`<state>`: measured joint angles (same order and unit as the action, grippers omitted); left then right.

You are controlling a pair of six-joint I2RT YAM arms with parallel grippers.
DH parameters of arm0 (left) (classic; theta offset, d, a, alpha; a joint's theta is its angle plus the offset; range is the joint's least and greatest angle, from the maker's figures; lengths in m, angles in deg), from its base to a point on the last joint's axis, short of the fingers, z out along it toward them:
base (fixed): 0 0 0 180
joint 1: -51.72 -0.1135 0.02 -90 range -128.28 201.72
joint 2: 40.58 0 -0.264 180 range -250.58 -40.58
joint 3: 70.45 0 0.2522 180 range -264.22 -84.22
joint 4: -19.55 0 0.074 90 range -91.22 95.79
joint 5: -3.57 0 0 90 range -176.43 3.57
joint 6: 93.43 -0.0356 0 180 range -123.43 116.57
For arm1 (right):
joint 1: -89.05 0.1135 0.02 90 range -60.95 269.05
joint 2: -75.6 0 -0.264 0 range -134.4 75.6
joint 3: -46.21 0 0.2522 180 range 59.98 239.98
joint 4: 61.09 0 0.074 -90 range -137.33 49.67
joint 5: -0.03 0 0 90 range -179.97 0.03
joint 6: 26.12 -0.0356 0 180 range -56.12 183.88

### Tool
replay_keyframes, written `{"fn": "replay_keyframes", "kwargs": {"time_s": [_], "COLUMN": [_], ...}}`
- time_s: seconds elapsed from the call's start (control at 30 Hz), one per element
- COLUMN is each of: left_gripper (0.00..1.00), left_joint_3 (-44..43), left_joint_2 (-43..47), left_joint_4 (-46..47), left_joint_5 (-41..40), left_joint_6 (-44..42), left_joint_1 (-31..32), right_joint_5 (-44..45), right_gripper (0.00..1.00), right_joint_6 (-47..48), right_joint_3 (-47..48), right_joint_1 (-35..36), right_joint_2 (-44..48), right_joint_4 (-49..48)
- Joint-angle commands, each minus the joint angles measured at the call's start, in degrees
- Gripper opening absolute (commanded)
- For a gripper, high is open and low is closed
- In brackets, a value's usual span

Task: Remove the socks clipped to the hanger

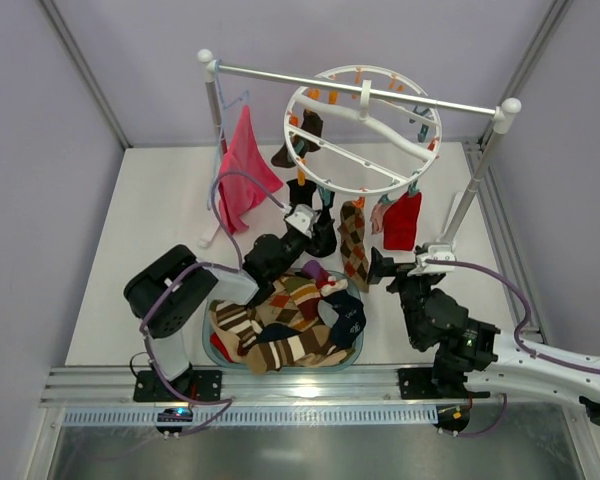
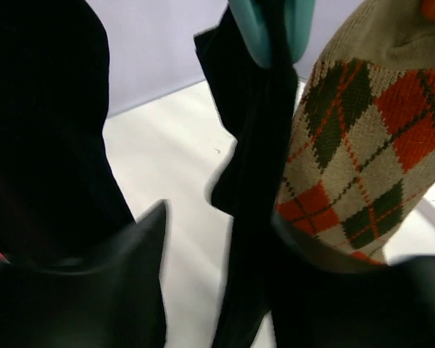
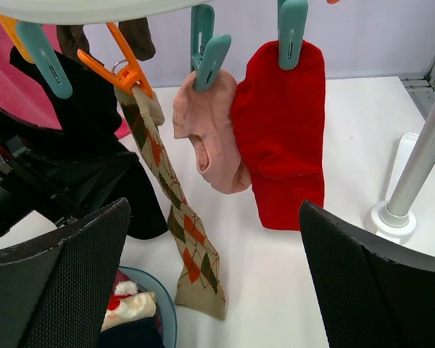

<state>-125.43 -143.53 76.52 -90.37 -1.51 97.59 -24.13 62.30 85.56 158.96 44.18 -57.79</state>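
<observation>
The white ring hanger (image 1: 365, 130) hangs from the rail with orange and teal clips. A dark brown sock (image 1: 298, 140), a black sock (image 1: 323, 228), an argyle sock (image 1: 355, 240), a small pink sock (image 3: 206, 134) and a red sock (image 1: 402, 220) hang clipped to it. My left gripper (image 1: 318, 232) is open, with the black sock (image 2: 250, 181) hanging from a teal clip (image 2: 268, 29) between its fingers and lying against the right finger (image 2: 362, 304). The argyle sock (image 2: 362, 145) hangs just beside it. My right gripper (image 3: 214, 275) is open and empty, near the argyle sock (image 3: 181, 217) and the red sock (image 3: 283, 138).
A blue basin (image 1: 352, 352) full of loose socks sits between the arms; its rim shows in the right wrist view (image 3: 158, 308). A pink cloth (image 1: 242, 165) hangs on a thin wire hanger at the left. The metal rail (image 1: 280, 75) rests on white posts (image 1: 475, 190).
</observation>
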Motion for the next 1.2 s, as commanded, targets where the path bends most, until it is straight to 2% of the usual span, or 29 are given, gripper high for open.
{"fn": "replay_keyframes", "kwargs": {"time_s": [0.0,0.03,0.07,0.1,0.13,0.33,0.5,0.67,1.17], "left_gripper": [0.41,0.31,0.12,0.03,0.00,0.00,0.00,0.00,0.00], "left_joint_3": [0.4,0.5,0.7,0.9,1.2,3.2,4.1,5.1,6.0], "left_joint_2": [-0.3,-0.5,-0.7,-0.8,-1.0,-0.4,2.2,3.7,5.6], "left_joint_4": [8.0,9.5,10.2,11.0,12.5,17.8,17.7,17.8,17.9], "left_joint_5": [-3.1,-4.2,-5.9,-6.9,-7.4,-10.9,-13.5,-15.1,-13.3], "left_joint_6": [-1.6,-4.7,-5.8,-6.6,-7.9,-11.7,-15.9,-18.1,-20.6], "left_joint_1": [2.7,4.7,5.8,6.7,8.4,15.4,20.5,23.0,28.1], "right_joint_5": [-0.3,-0.3,-0.2,-0.2,-0.3,-0.8,-0.3,-0.3,-1.9], "right_gripper": [0.98,0.98,0.98,0.98,0.98,0.98,0.98,0.98,0.98], "right_joint_6": [0.2,0.3,0.4,0.5,0.6,1.3,4.7,4.4,-1.5], "right_joint_3": [0.7,0.9,1.4,1.7,1.9,6.1,12.0,17.0,22.4], "right_joint_1": [-0.1,-0.1,-0.1,-0.1,-0.2,-0.2,-0.2,-0.4,-2.0], "right_joint_2": [-1.6,-2.1,-2.5,-2.9,-3.6,-7.8,-13.5,-15.8,-18.1], "right_joint_4": [-2.8,-3.0,-3.0,-3.1,-3.3,-3.3,-2.5,1.1,9.6]}}
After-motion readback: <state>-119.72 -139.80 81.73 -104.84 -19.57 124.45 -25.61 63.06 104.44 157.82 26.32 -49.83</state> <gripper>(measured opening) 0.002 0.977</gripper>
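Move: The black sock in the teal clip hangs between the left hand's half-shut fingers, its middle about 1 cm ahead, 2 cm up, centred sideways. The other black sock is some 5 cm ahead and 4 left, 3 up; the argyle sock 2 ahead and 7 right; the basin 18 back, 7 left, 14 below. From the right hand the gripped-at sock lies roughly 9 ahead, 11 left, 2 below; the argyle sock 10 ahead, 6 left, 3 below. The teal-clipped black sock is pinched as the left fingers shut fully, then drawn back about 15 cm and half as far right, towards the basin, with a brief check midway; that wrist tips its fingers up a little. The open right hand rises some 5 cm and goes about as far left, slightly forward, closing in on the teal clip. ##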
